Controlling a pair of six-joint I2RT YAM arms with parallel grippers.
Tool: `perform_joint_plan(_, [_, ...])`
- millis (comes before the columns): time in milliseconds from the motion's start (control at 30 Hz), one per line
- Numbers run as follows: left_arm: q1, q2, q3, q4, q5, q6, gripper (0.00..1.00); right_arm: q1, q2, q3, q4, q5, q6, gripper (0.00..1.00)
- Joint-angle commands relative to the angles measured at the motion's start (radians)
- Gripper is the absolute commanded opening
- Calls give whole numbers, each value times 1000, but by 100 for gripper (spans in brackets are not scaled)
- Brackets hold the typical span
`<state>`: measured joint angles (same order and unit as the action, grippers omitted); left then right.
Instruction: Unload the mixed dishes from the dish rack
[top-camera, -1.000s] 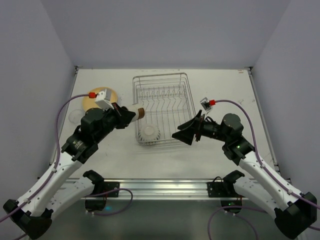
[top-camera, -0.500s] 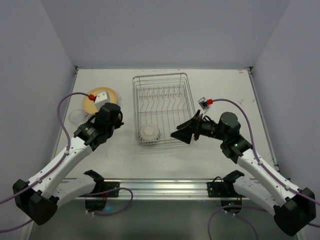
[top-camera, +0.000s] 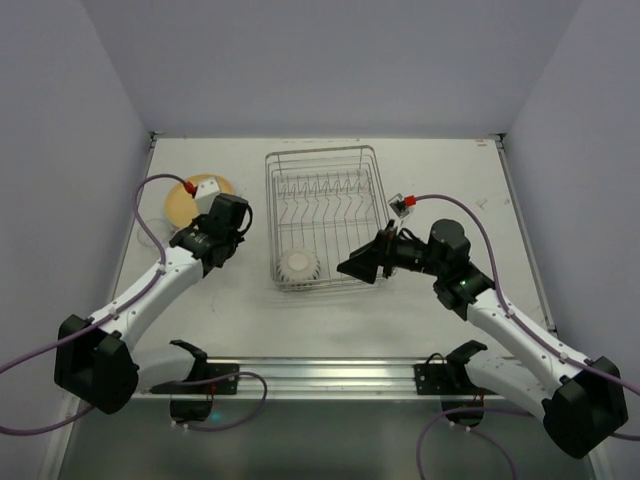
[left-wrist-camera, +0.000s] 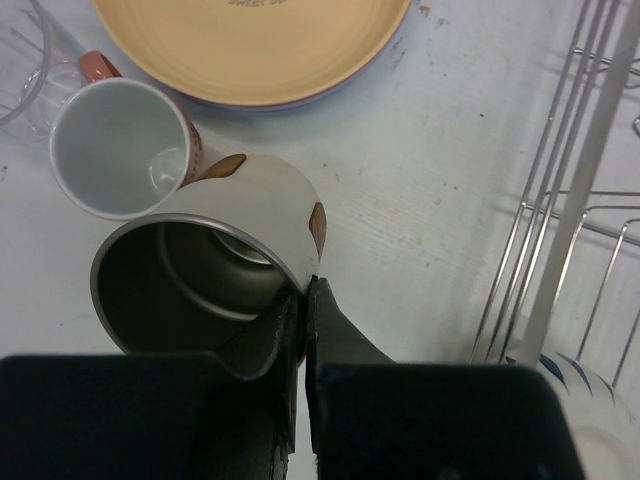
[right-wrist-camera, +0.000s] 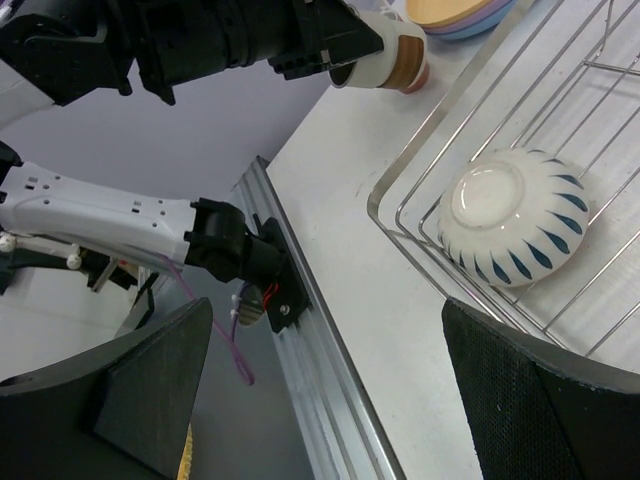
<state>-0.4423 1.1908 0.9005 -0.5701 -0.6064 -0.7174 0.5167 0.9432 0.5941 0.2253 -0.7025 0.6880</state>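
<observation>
My left gripper is shut on the rim of the brown-and-cream cup, low over the table left of the dish rack. The cup is beside a small pink mug, a clear glass and the yellow-orange plate. In the top view the left gripper hides the cup. A white bowl with painted blue leaf marks lies upside down in the rack's near left corner. My right gripper hangs open just right of the bowl, holding nothing.
The plate-slot prongs in the rack stand bare. The yellow plate tops a stack near the table's left edge. The rack's wire wall is close on the right of the left gripper. The metal rail runs along the near edge.
My left arm has carried the cup from the rack's left edge leftward and down to the spot beside the mug and plate. The right gripper has edged slightly left, still open.
</observation>
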Motion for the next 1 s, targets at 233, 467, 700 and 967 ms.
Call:
perform_joint_plan(233, [48, 156, 34, 164, 59, 52, 0, -1, 57, 33, 52, -28, -22, 99])
perform_joint_plan(467, [54, 254, 78, 142, 30, 59, 0, -1, 94, 47, 46, -20, -42, 99])
perform_joint_plan(700, [59, 323, 98, 144, 57, 64, 13, -3, 129, 59, 51, -25, -48, 99])
perform_joint_plan(967, [60, 303, 92, 153, 40, 79, 27, -1, 137, 53, 54, -26, -50, 99])
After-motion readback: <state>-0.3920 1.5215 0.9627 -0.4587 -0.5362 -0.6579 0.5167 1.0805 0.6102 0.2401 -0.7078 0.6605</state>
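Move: Just right of the peach mug is the table spot for the steel-lined mug in the left hand: some 4 cm ahead, 3 cm left and 15 cm below that hand. The peach mug stands about 4 cm ahead and 13 cm left, the yellow plate 22 cm ahead and 15 cm left, the bowl level and 22 cm right. From the right hand the bowl lies roughly 11 cm ahead, 16 cm left, 19 cm down. Lowering the already gripped steel-lined mug about 7 cm and some 3.5 cm forward, the left hand tips down roughly 10 degrees to stand it on the table beside the peach mug; as the descent eases off, the fingers part a little around its rim. Meanwhile the wide-open right hand sinks 3 cm and edges forward towards the bowl. ##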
